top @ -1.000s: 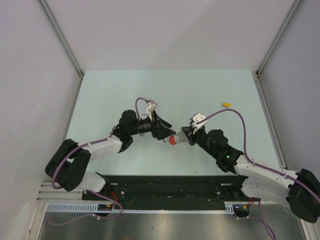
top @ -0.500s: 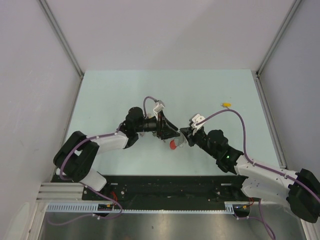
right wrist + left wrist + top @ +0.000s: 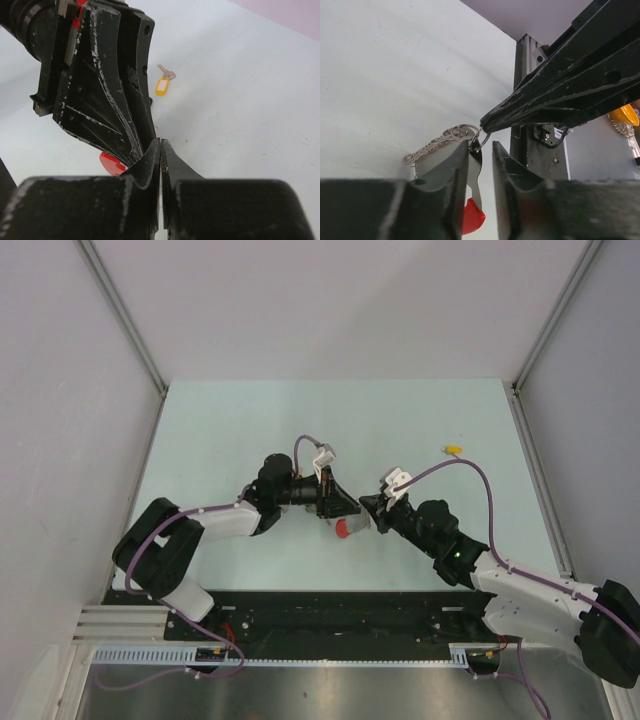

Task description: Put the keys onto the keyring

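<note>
The keyring hangs between the two grippers. Its red plastic part (image 3: pixel 343 530) points down, and its silver toothed metal part (image 3: pixel 432 146) sticks out to the left. My right gripper (image 3: pixel 160 141) is shut on the keyring's small wire loop (image 3: pixel 480 140), seen from the left wrist as black tips (image 3: pixel 486 121). My left gripper (image 3: pixel 480 146) stands open around the flat metal strip above the red end (image 3: pixel 472 220). The strip lies against one finger (image 3: pixel 455 160), with a gap to the other. A key with a yellow tag (image 3: pixel 453 450) lies on the table at the far right, also visible from the right wrist (image 3: pixel 161 86).
The pale green table (image 3: pixel 220 430) is walled by white panels on the left, back and right. A black rail (image 3: pixel 330 615) runs along the near edge by the arm bases. The right arm's purple cable (image 3: pixel 480 480) arcs over the table near the yellow-tagged key.
My left arm has moved slightly right, its fingers now close to the right gripper's tips. Its jaws have narrowed around the keyring's strip. The red part has dropped slightly lower. The right gripper stays shut.
</note>
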Controlling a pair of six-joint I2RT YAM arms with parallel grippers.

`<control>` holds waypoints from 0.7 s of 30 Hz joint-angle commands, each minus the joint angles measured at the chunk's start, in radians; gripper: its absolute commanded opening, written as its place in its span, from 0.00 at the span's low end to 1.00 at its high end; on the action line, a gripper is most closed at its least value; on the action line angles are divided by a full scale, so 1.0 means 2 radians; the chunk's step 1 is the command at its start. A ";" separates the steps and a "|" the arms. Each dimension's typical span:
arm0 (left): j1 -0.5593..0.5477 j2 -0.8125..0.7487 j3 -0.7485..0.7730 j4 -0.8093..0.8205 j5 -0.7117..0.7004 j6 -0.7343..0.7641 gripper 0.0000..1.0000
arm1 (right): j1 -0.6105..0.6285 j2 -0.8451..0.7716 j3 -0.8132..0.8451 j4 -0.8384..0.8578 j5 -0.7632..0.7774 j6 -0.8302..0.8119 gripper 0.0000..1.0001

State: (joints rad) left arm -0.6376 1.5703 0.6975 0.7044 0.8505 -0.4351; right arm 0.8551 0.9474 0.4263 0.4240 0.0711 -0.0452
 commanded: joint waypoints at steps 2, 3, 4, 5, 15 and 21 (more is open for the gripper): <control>-0.003 -0.020 0.020 -0.042 0.001 0.043 0.21 | -0.003 -0.017 0.002 0.020 0.000 0.008 0.00; -0.003 -0.023 0.024 -0.054 -0.002 0.049 0.19 | -0.003 -0.018 0.002 0.018 0.000 0.009 0.00; -0.003 -0.029 0.026 -0.064 -0.009 0.061 0.16 | -0.003 -0.021 0.002 0.017 0.000 0.010 0.00; -0.003 -0.033 0.026 -0.081 -0.012 0.066 0.09 | -0.003 -0.023 0.002 0.014 -0.001 0.011 0.00; -0.004 -0.095 0.035 -0.155 -0.059 0.119 0.00 | -0.005 -0.041 0.002 -0.003 -0.009 0.020 0.00; -0.018 -0.104 0.033 -0.166 -0.066 0.132 0.03 | -0.006 -0.045 0.003 -0.006 -0.020 0.031 0.00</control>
State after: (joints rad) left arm -0.6582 1.3949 0.7296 0.3897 0.7437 -0.2153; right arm 0.8513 0.8783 0.4229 0.4000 0.0391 -0.0002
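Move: The keyring's thin wire loop, held in the right fingertips, lies about 1 cm to the left gripper's right and 1 cm below it; its red piece hangs about 4 cm to the left and 1 cm back, some 6 cm down. The green-tagged key is about 9 cm ahead and 10 cm left, the black tag 12 cm ahead and 13 cm left, both some 14 cm below. From the right gripper the loop is 1 cm left and 1 cm down. Dip the left gripper under 1 cm over the wire loop and shut its part-open fingers fully, pinching the loop opposite the right fingertips. Then raise it about 2 cm and draw it some 1 cm left, tipping it slightly, while the right gripper keeps its hold and rises about 1.5 cm, easing back 1 cm. ##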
